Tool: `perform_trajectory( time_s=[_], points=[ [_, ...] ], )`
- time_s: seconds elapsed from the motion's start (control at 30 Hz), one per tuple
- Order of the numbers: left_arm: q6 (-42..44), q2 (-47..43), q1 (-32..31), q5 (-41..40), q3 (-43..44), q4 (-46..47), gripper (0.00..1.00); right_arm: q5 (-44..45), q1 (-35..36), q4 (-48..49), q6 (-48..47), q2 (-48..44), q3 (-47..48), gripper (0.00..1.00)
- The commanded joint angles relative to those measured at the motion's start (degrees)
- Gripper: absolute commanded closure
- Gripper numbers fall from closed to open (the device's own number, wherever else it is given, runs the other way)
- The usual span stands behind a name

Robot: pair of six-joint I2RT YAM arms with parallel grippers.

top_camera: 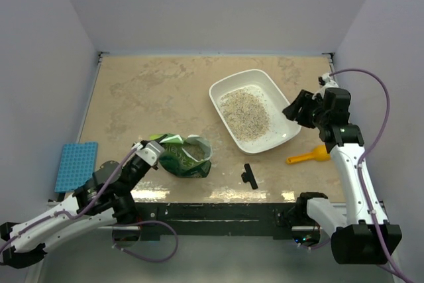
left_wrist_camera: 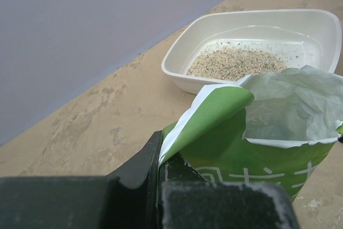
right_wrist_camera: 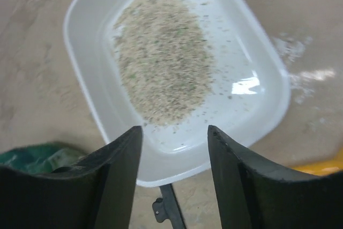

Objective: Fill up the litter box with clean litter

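Note:
The white litter box (top_camera: 215,92) lies at the back right of the table with a patch of clean litter (top_camera: 245,114) spread over its floor. A crinkled green bag (top_camera: 187,158) stands open near the front. My left gripper (top_camera: 151,148) is shut on the bag's folded top edge (left_wrist_camera: 206,108); in the left wrist view the litter box (left_wrist_camera: 177,60) and litter (left_wrist_camera: 236,63) sit beyond the bag. My right gripper (top_camera: 291,110) hovers open over the box's right side. Between its fingers (right_wrist_camera: 123,154) I see the box (right_wrist_camera: 80,63) and litter (right_wrist_camera: 161,63); nothing is held.
A yellow scoop (top_camera: 309,157) lies on the table right of the box, below my right arm. A small black clip (top_camera: 250,175) rests near the front edge, also under the box's near rim in the right wrist view. A blue block (top_camera: 75,166) sits at the table's left edge.

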Motion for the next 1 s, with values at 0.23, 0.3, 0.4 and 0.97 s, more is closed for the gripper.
perform_trajectory(
  time_s=[0.23, 0.3, 0.4, 0.97],
  points=[
    [-0.8, 11.5, 0.0, -1.9, 20.9, -6.6, 1.0, -28.5, 24.3, 18.7, -11.3, 0.0, -1.8, 0.36],
    [-1.7, 13.1, 0.0, -2.9, 25.5, -11.2, 1.0, -27.8, 28.6, 21.7, -12.4, 0.6, -2.6, 0.35],
    [-5.5, 16.3, 0.0, -4.5, 30.7, -16.8, 1.0, -27.4, 30.3, 22.6, -14.7, 0.6, -2.8, 0.33],
    [-13.5, 20.5, 0.0, -11.8, 32.4, -23.5, 1.0, -29.1, 42.9, 28.1, -35.0, 4.1, -6.7, 0.14]
  ],
)
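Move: The litter bag's middle lies about 39 cm to the empty right hand's left, some 17 cm back and 9 cm lower. The litter box is about 5 cm ahead and 11 cm left of this hand, 16 cm below; the yellow scoop lies some 13 cm back and 12 cm right, and the black tool 21 cm back and 14 cm left. The left hand still pinches the bag's left rim, the bag's middle being 10 cm to its right, level fore and aft, and 12 cm below. Swinging quickly left and partly back, the right hand travels some 27 cm over the near part of the litter box towards the bag, swivelling about 75 degrees counter-clockwise and opening its fingers wider, without touching the bag. It rises a little, then eases down again. The left hand keeps its pinch on the rim, lifts about 2 cm, and tips and rolls. ##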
